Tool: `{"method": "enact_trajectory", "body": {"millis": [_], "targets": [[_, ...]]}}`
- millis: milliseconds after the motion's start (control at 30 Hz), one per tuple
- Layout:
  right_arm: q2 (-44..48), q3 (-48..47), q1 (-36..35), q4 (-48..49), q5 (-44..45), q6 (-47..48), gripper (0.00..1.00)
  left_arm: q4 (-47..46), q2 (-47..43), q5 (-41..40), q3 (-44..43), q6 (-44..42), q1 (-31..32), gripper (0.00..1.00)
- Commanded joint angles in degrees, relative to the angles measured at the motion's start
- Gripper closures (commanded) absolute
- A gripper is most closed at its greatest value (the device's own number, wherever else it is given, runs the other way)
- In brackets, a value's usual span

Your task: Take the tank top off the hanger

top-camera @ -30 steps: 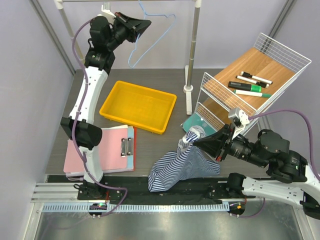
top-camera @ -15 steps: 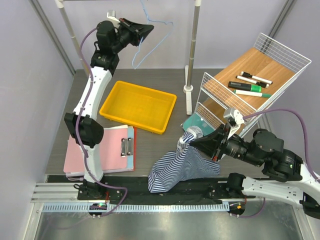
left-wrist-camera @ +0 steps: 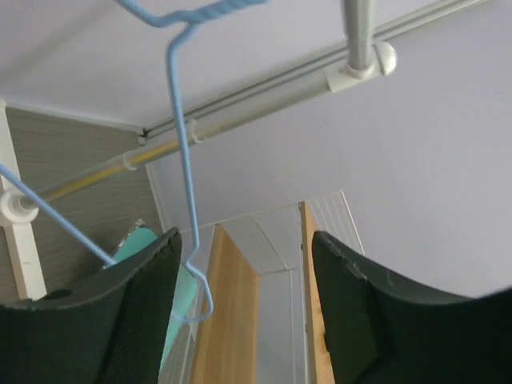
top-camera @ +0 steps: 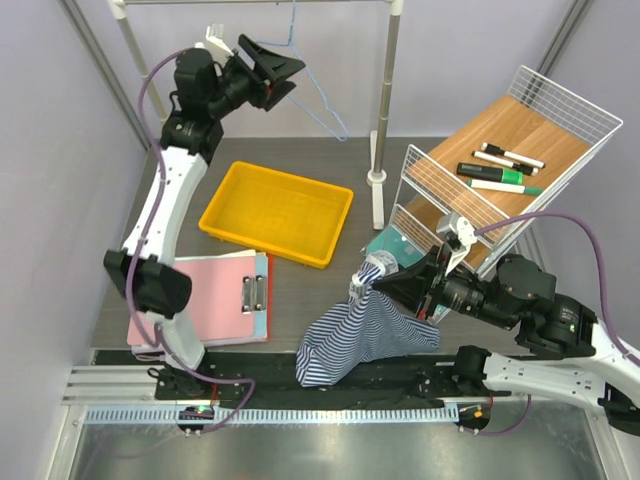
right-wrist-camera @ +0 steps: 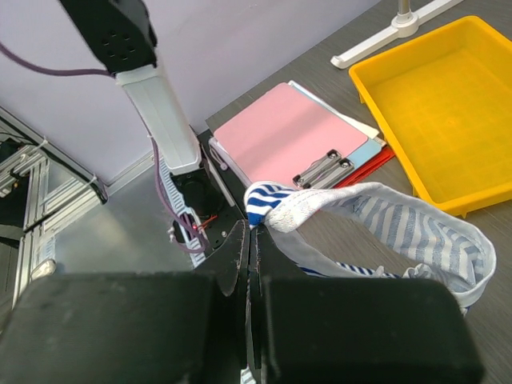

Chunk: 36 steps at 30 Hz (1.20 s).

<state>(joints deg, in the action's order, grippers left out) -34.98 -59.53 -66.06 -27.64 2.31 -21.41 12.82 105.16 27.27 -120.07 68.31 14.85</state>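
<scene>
The navy-and-white striped tank top hangs from my right gripper, which is shut on its white-edged top; the lower part lies on the table's near edge. In the right wrist view the pinched edge bunches at my shut fingertips. The light-blue wire hanger hangs bare from the rack bar at the back. My left gripper is open, high up beside it. In the left wrist view the hanger wire runs past the left finger, not gripped.
A yellow tray sits mid-table. A pink clipboard stack lies front left. A white wire shelf with wooden boards and markers stands right. Grey rack poles rise at the back.
My left gripper has let go of the hanger and drawn back left; the hanger has swung right on the bar. My right gripper has shifted slightly left with the tank top.
</scene>
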Motion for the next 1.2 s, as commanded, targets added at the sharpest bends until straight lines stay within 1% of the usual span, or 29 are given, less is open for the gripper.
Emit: {"method": "enact_trajectory", "body": {"millis": [0, 33, 100, 133, 167, 200, 233, 267, 300, 333, 367, 400, 467, 500, 533, 567, 633, 733, 767, 800, 833, 900, 933, 1000, 1033, 1067, 1100, 1133, 1167], "targets": [[-1.0, -1.4, -0.3, 4.3, 0.6, -0.1, 0.99, 0.6, -10.7, 3.1, 4.3, -7.6, -0.5, 0.28], [-1.4, -1.5, -0.3, 4.3, 0.7, -0.2, 0.99, 1.8, -14.1, 3.5, 5.5, -8.3, -0.8, 0.25], [-1.9, -1.9, -0.3, 4.4, 0.8, -0.3, 0.99, 2.5, -18.2, 4.5, 10.6, -9.9, -0.8, 0.23], [-2.5, -2.1, -0.3, 4.5, 1.3, -0.3, 0.99, 3.2, -20.4, 5.1, 13.3, -10.1, -0.9, 0.16], [-2.8, -2.3, -0.3, 4.6, 1.5, -0.3, 0.99, 2.9, -25.7, 5.5, 16.1, -10.0, -0.8, 0.11], [-3.1, -2.7, -0.3, 4.8, 1.7, -0.2, 0.99, 2.6, -28.4, 6.1, 22.6, -9.9, -0.8, 0.08], [-3.4, -3.0, -0.3, 4.9, 2.3, -0.1, 0.99, 2.0, -31.1, 7.4, 26.3, -9.2, -0.8, 0.06], [-4.2, -3.8, -0.3, 5.0, 2.4, -0.2, 0.99, -0.3, -37.6, 8.2, 30.0, -8.8, -0.8, 0.05], [-4.8, -4.3, -0.3, 5.0, 2.7, -0.3, 0.99, -1.4, -40.4, 8.8, 37.9, -8.6, -0.8, 0.03], [-5.2, -4.7, -0.3, 5.0, 2.9, -0.3, 0.99, -1.7, -43.7, 9.5, 40.9, -9.6, -0.6, 0.02], [-6.1, -5.9, -0.3, 4.9, 3.6, -0.4, 0.99, -1.3, -48.9, 10.2, 44.4, -10.2, -0.5, 0.02], [-6.6, -6.4, -0.4, 4.8, 3.9, -0.6, 0.99, -1.2, -51.9, 10.7, 49.5, -11.0, -0.4, 0.02], [-7.6, -8.1, -0.3, 4.5, 6.1, -0.9, 0.99, -0.5, -56.4, 12.3, 54.6, -12.4, 0.6, 0.02], [-7.8, -8.6, -0.3, 4.3, 6.9, -1.1, 0.99, -0.4, -60.7, 12.4, 56.7, -12.7, 1.2, 0.01], [-8.1, -9.1, -0.3, 4.4, 8.1, -1.9, 0.99, -0.5, -62.6, 12.0, 61.1, -12.9, 2.4, 0.01], [-8.3, -10.1, -0.3, 4.5, 9.5, -2.2, 0.99, -0.5, -64.4, 10.8, 62.7, -14.0, 3.5, 0.01], [-9.0, -11.1, -0.3, 5.0, 9.9, -3.1, 0.99, 0.0, -67.7, 9.5, 66.7, -15.6, 7.5, 0.01], [-10.2, -12.9, -0.3, 6.0, 9.6, -3.4, 0.99, 0.5, -70.7, 5.3, 70.0, -18.7, 13.5, 0.01], [-10.6, -14.1, -0.3, 5.8, 9.6, -3.2, 0.99, 0.4, -71.5, 3.6, 72.2, -19.6, 15.5, 0.01], [-10.9, -14.6, -0.3, 5.5, 10.1, -3.1, 0.99, -0.1, -72.5, -0.3, 73.5, -22.0, 17.3, 0.0], [-11.5, -15.1, -0.3, 5.3, 10.3, -3.1, 0.99, -1.5, -74.5, -2.4, 74.9, -23.0, 21.5, 0.0], [-11.9, -15.9, -0.3, 5.0, 10.3, -3.2, 0.99, -4.3, -76.2, -7.3, 79.2, -26.3, 25.6, 0.0], [-12.3, -16.1, -0.3, 5.0, 10.4, -3.3, 0.99, -7.6, -76.9, -8.7, 80.4, -27.3, 29.9, 0.0], [-12.7, -16.5, -0.3, 5.1, 10.3, -3.6, 0.99, -9.9, -76.2, -13.2, 82.9, -30.5, 34.4, 0.0], [-12.9, -16.6, -0.3, 5.1, 10.1, -3.7, 0.99, -11.0, -74.2, -15.2, 83.1, -31.7, 39.0, 0.0], [-13.1, -16.8, -0.3, 5.1, 9.9, -3.9, 0.99, -11.3, -73.1, -17.2, 83.2, -33.2, 42.0, 0.0], [-13.2, -16.9, -0.3, 5.1, 9.8, -3.9, 0.99, -11.3, -71.6, -19.4, 82.9, -37.3, 44.6, 0.0], [-13.3, -17.0, -0.3, 5.2, 9.9, -3.9, 0.99, -11.5, -70.4, -26.1, 82.6, -39.4, 50.4, 0.0], [-13.4, -17.1, -0.3, 5.2, 9.8, -3.9, 0.99, -12.1, -67.7, -29.5, 82.5, -41.7, 53.0, 0.0]]}}
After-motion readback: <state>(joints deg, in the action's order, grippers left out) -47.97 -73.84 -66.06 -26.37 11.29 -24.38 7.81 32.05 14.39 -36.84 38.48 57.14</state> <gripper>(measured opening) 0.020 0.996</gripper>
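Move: The tank top hangs from the right hand's closed fingers, its middle about 15 cm below them and 3 cm to their left. From the left hand it is some 39 cm back, 11 cm right and 26 cm lower. The empty hanger is about 6 cm ahead of the left hand, 3 cm right and 7 cm lower; the yellow tray is 12 cm back, 6 cm left and 46 cm below; the clipboard is 31 cm back, 21 cm left, equally low. Towards the hanging tank top the left hand sweeps back nearly 40 cm from the hanger, first rising a little, then sinking to end some 20 cm lower; it swings clockwise and opens the rest of the way. The right hand keeps its pinch on the top and, after a slight dip, lifts it about 6 cm while easing forward and slightly left. ##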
